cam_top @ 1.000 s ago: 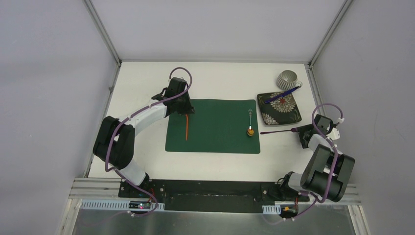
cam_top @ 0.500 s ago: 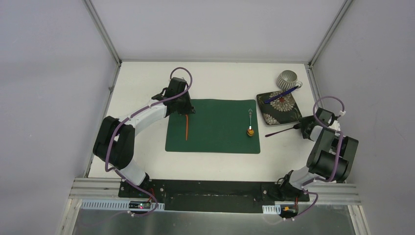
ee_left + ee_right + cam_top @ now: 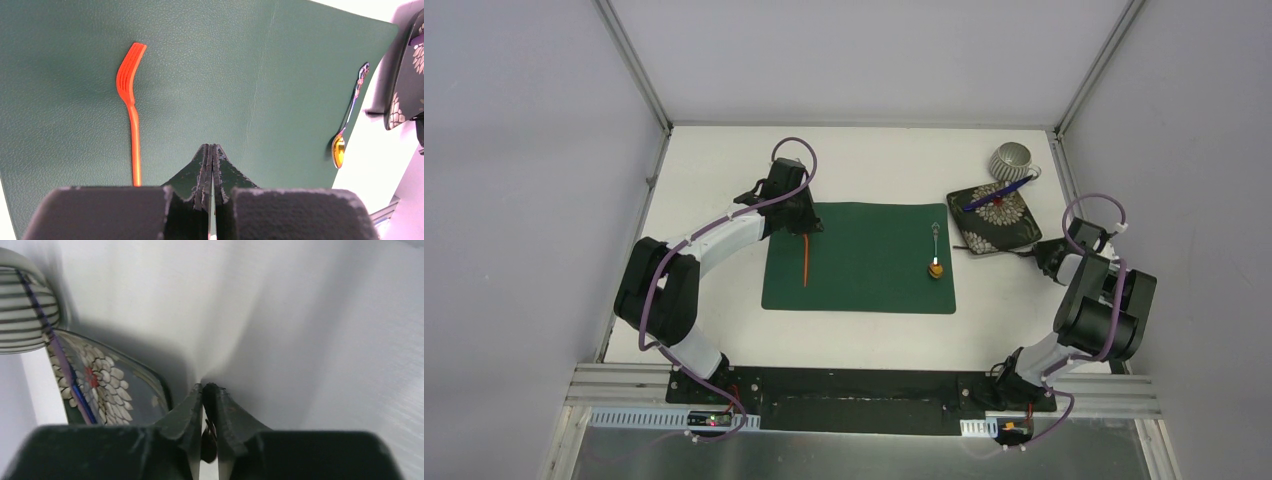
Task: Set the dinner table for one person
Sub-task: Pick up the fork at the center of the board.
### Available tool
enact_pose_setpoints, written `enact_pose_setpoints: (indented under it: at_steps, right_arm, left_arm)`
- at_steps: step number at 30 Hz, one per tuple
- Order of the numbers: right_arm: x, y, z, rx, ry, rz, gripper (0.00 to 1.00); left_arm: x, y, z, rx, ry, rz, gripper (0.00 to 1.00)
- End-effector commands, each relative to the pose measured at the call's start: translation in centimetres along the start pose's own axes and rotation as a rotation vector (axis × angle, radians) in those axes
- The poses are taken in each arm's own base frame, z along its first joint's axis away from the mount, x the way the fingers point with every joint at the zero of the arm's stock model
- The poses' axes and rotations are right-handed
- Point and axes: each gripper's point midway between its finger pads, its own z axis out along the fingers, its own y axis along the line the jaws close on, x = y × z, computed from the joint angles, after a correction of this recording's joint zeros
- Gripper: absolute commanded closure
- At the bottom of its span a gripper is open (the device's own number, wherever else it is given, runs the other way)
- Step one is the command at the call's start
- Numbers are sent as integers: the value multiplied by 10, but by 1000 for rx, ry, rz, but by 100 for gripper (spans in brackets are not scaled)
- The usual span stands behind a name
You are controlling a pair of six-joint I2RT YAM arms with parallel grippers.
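The white dinner table (image 3: 864,160) carries a dark green placemat (image 3: 859,258). An orange fork (image 3: 806,260) lies along its left side and a spoon with an orange bowl (image 3: 936,262) lies near its right edge. My left gripper (image 3: 801,228) hovers over the mat's far left corner, shut and empty (image 3: 212,147), with the fork (image 3: 131,90) to its left. My right gripper (image 3: 1036,255) sits by the near right corner of the patterned plate (image 3: 996,222). Its jaws (image 3: 203,387) are shut on a dark purple utensil (image 3: 209,437) that reaches left along the plate's near edge.
A ribbed grey cup (image 3: 1012,162) stands behind the plate. A blue utensil (image 3: 996,195) leans from the plate to the cup. The right frame post (image 3: 1064,190) and side wall are close to my right arm. The spoon (image 3: 350,115) shows at the mat's right edge.
My right gripper has moved away from me toward the plate, carrying the dark utensil, and its jaws have narrowed on it. The left arm has not moved.
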Motion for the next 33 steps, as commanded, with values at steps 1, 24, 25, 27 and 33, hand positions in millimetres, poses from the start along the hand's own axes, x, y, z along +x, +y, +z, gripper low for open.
enact_pose_setpoints:
  at_steps: [1, 24, 25, 27, 33]
  right_arm:
    - [15, -3, 2, -6, 50, -4, 94]
    - [35, -16, -61, 11, 123, -110, 100]
    - [35, -15, -64, 6, 126, -112, 100]
    - [36, -11, -70, -12, 127, -117, 100]
    - [40, 9, -86, -85, 161, -115, 100]
  left_arm:
    - [-8, -6, -2, 34, -33, 6, 100]
    - [-13, -13, -15, 50, -58, -4, 100]
    - [-13, -14, -16, 52, -58, -3, 100]
    - [-14, -16, -18, 54, -61, 0, 100]
    - [-15, -19, -22, 54, -64, 6, 100]
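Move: The purple fork lies crosswise at table level between the right hand's half-closed fingers at its tine end; its middle is about 10 cm to the left and 1 cm ahead, the handle against the plate's near edge. The plate's middle is some 9 cm ahead and 10 cm left, the blue knife on it 14 cm ahead and 10 cm left; the spoon is about 24 cm left, level with the hand. From the left hand, the fork is roughly 41 cm right, 5 cm back and 10 cm below. The right fingers shut the rest of the way and pinch the fork by its tine end while the hand eases about 1 cm forward and up, the handle still close in against the near edge of the plate. Then, keeping the grip, the hand draws back away from the plate some 6 cm, swinging left about 5 cm towards the mat and rising around 3 cm, with a slight counter-clockwise turn of about 10 degrees. ##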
